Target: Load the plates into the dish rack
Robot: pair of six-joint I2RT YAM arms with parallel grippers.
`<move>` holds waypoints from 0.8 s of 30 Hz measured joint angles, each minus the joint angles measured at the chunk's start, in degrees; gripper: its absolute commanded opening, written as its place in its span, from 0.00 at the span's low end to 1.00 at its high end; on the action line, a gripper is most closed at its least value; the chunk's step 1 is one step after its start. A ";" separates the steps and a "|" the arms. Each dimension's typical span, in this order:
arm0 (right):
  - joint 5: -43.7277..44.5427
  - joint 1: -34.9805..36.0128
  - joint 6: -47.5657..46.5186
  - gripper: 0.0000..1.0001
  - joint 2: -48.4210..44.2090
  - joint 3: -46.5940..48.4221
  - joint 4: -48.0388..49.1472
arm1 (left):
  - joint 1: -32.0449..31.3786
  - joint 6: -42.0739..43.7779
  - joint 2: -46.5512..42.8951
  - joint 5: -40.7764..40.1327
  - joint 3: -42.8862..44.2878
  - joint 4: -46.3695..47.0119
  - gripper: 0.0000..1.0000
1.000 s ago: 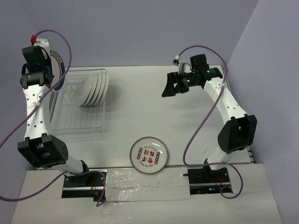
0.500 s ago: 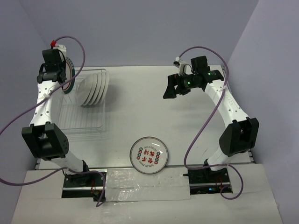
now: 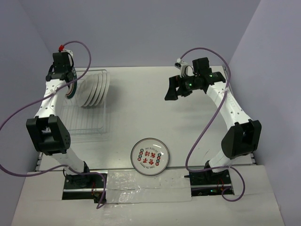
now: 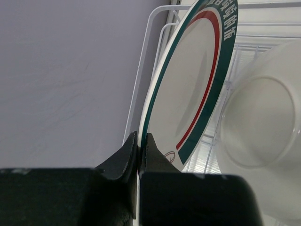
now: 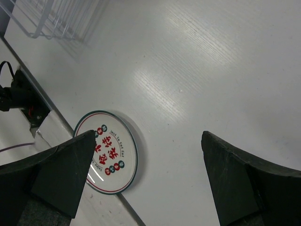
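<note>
In the left wrist view my left gripper [image 4: 139, 145] is shut on the edge of a white plate with a dark green lettered rim and a red ring [image 4: 197, 80]. It holds that plate upright over the back left corner of the dish rack [image 3: 70, 123]. From above, this plate [image 3: 72, 89] hangs under the left gripper [image 3: 66, 78], just left of several white plates [image 3: 95, 88] standing in the rack. A plate with red characters [image 3: 149, 157] lies flat near the table's front edge. My right gripper [image 3: 170, 91] hovers open and empty over the table, and in its own view that plate [image 5: 107, 151] shows below its left finger.
The rack's wire frame [image 4: 146, 56] and the standing white plates [image 4: 258, 122] are close beside the held plate. A grey wall rises right behind the rack. The rack's corner [image 5: 44, 21] shows at the top left of the right wrist view.
My left arm has swung from the rack's left side to the right and down, carrying the green-rimmed plate over the rack's back left corner. The right arm has barely moved.
</note>
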 measured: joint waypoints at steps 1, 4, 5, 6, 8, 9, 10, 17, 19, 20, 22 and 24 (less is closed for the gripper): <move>0.04 0.00 -0.11 1.00 0.00 -0.15 0.09 | -0.09 -0.04 0.00 -0.11 -0.42 0.44 0.00; 0.17 0.00 -0.13 1.00 0.00 -0.37 0.28 | -0.44 -0.02 0.00 -0.28 -1.95 1.81 0.03; 0.20 0.00 -0.15 1.00 0.00 -0.52 0.42 | -0.61 0.02 0.00 -0.26 -2.73 2.21 0.08; 0.22 0.00 -0.15 1.00 0.00 -0.66 0.44 | -0.72 0.04 0.00 -0.31 -3.56 2.58 0.10; 0.22 0.00 -0.26 1.00 0.00 -1.66 1.05 | -1.03 -0.02 -0.11 -0.31 -5.05 3.21 0.17; 0.20 0.00 -0.33 1.00 0.00 -2.43 1.38 | -1.14 -0.02 -0.24 -0.15 -5.51 3.50 0.18; 0.28 0.00 -0.44 1.00 0.02 -3.45 1.70 | -1.31 -0.11 -0.57 0.39 -5.90 3.67 0.20; 1.53 0.00 -0.94 0.99 2.43 -8.81 2.97 | -1.79 -1.92 -3.89 8.20 -6.69 0.20 0.47; 1.66 0.00 -0.96 0.99 3.43 -8.87 3.26 | -1.81 -2.78 -5.29 11.89 -6.62 -1.62 0.57; 1.64 0.00 -0.98 0.98 3.76 -8.87 3.52 | -1.81 -3.08 -6.03 13.68 -6.40 -2.73 0.64; 1.55 0.00 -0.96 0.96 4.50 -8.87 3.93 | -1.95 -4.13 -6.97 16.79 -4.92 -4.92 0.74; 1.20 0.00 -0.96 0.93 5.29 -8.87 4.22 | -2.08 -5.05 -7.39 19.28 -2.91 -6.16 0.81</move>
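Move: The left hand pinches the green-and-red plate by its rim, the plate's middle some 6 cm below, 2 cm ahead and 4 cm to the right of that hand. Of the plates already racked, the nearest stands about 9 cm to the hand's right and 1 cm ahead, and the row's last about 17 cm right, level with the hand, both 8 cm lower. From the open right hand, the red-lettered plate lies roughly 20 cm back, 8 cm left and 20 cm below. Down about 3 cm into the rack goes the left hand; on the way its fingers begin to open, letting go of the green-and-red plate, then it swings some 7 cm right and slightly back towards the racked plates, turning clockwise and rolling left side down, and rises about 3 cm at the end. The right hand sinks about 8 cm towards the level of the red-lettered plate, fingers wide and tipping a little further down. ##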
